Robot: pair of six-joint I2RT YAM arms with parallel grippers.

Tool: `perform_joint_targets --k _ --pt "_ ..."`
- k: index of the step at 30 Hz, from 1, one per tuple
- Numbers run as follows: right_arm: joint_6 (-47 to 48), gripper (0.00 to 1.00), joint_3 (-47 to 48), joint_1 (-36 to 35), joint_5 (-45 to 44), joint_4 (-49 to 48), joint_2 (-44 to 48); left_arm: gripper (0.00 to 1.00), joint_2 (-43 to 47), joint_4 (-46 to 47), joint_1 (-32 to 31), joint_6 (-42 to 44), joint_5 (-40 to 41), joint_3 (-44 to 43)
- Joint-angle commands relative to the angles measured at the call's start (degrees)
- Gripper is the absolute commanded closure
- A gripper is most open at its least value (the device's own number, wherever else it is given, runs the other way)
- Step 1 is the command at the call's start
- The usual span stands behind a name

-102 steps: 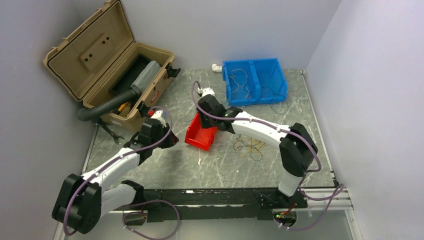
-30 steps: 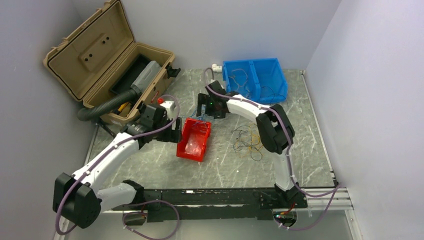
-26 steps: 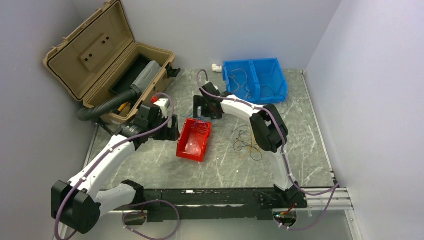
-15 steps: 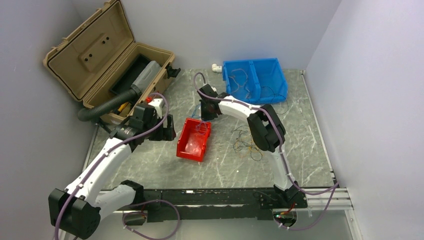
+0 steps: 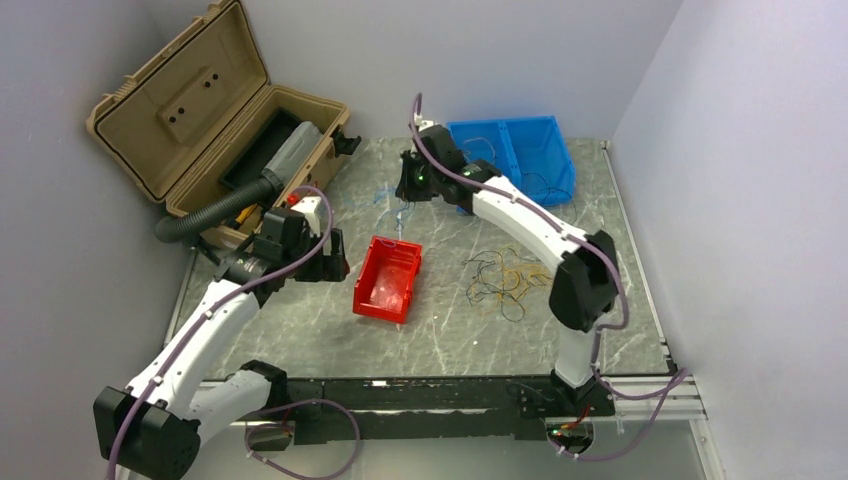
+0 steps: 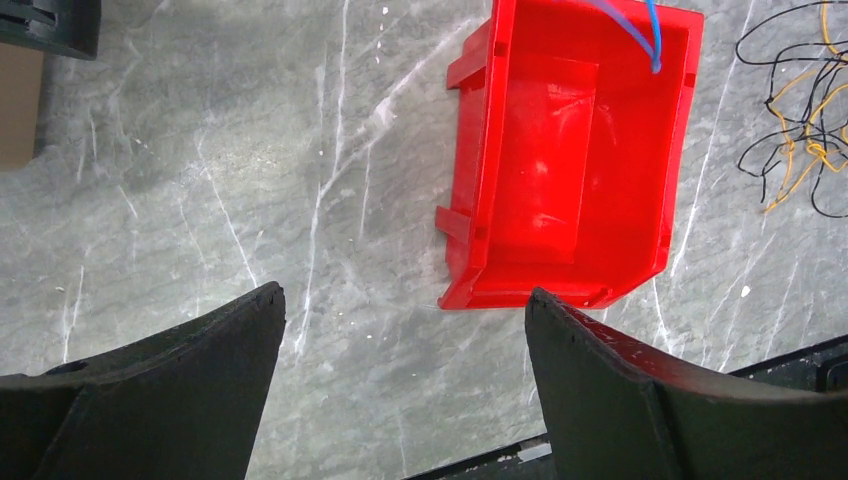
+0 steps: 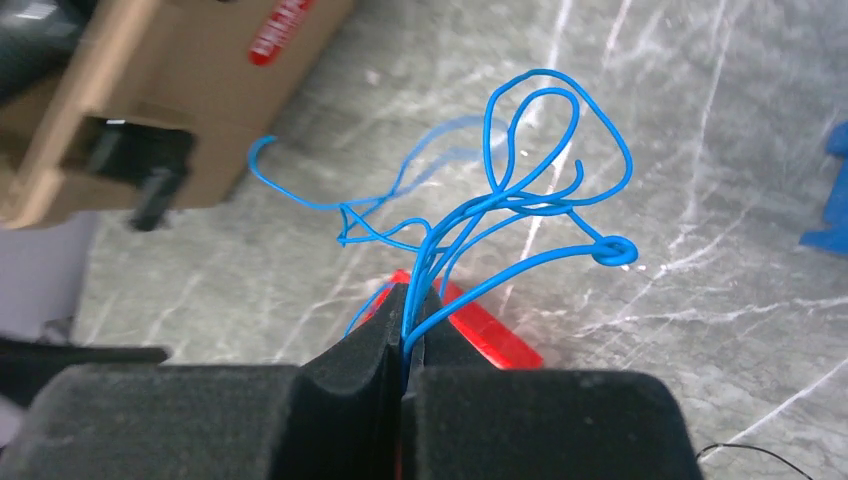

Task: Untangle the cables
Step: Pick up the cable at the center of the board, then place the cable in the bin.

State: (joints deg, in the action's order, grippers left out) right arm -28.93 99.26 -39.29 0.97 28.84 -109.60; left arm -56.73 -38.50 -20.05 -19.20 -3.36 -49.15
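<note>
My right gripper (image 5: 407, 190) is raised over the back of the table and shut on a bunch of thin blue cables (image 7: 530, 190), which loop and curl out past its closed tips (image 7: 405, 320). One blue strand (image 6: 645, 30) still hangs down into the far end of the red bin (image 5: 385, 280). A loose tangle of black and yellow-orange cables (image 5: 500, 280) lies on the table right of that bin. My left gripper (image 5: 338, 262) hovers open just left of the red bin (image 6: 570, 160), with nothing between its fingers (image 6: 402, 300).
A blue two-compartment bin (image 5: 500, 125) at the back holds more thin wires. An open tan toolbox (image 5: 200, 110) with a black corrugated hose (image 5: 200, 215) stands at the back left, a wrench (image 5: 220, 262) beside it. Walls close in on three sides.
My right gripper shut on the blue cables in the red bin and lifted them up and toward the back. My left gripper drew away from the bin to the left.
</note>
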Motion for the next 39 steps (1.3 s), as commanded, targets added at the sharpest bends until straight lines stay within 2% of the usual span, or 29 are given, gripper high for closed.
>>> perform_joint_targets --k 1,7,15,22,30,39 --pt "2.77 1.00 -0.80 -1.34 3.18 -1.78 6.33 0.08 1.36 0.26 0.36 -0.04 -0.27 0.10" --pt "3.66 1.00 -1.08 -3.91 2.18 3.43 10.59 0.09 1.53 0.22 0.38 -0.35 -0.34 0.13" --pt "1.87 1.00 -7.53 -6.78 -0.88 10.12 16.39 0.09 2.10 -1.25 0.92 -1.00 1.53 -0.89" --pt "0.36 1.00 -11.07 -10.81 -4.01 14.02 17.72 0.09 2.38 -1.39 1.94 -0.85 0.76 -0.96" --pt "-0.67 1.00 -9.91 -12.53 -6.01 15.64 12.46 0.10 2.09 0.59 1.95 -1.19 -2.50 0.45" --pt "-1.99 1.00 -3.59 -12.41 -7.75 14.05 1.51 0.13 2.84 1.03 1.95 -1.51 -2.60 1.62"
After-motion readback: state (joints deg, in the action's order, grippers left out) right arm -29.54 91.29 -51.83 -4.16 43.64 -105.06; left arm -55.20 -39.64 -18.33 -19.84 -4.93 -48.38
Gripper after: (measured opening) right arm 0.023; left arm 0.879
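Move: The blue cable already hangs from your closed right fingers. The red bin it is being taken to has its middle about 13 cm back, 4 cm left and 16 cm below that hand. The yellow-black cables lie roughly 13 cm back and 21 cm to the right, the blue tray some 12 cm ahead and 23 cm to the right, both well below. From the left hand, the red bin is about 4 cm ahead, 13 cm right and 11 cm down. Keep the right gripper shut on the blue cable: lift it about 7 cm, then swing it back some 14 cm over the red bin, sinking as it goes. Finish by lowering steeply with a slight ease forward, ending about 5 cm below the starting height, and roll the hand's left side down while tipping the fingers more downward. ##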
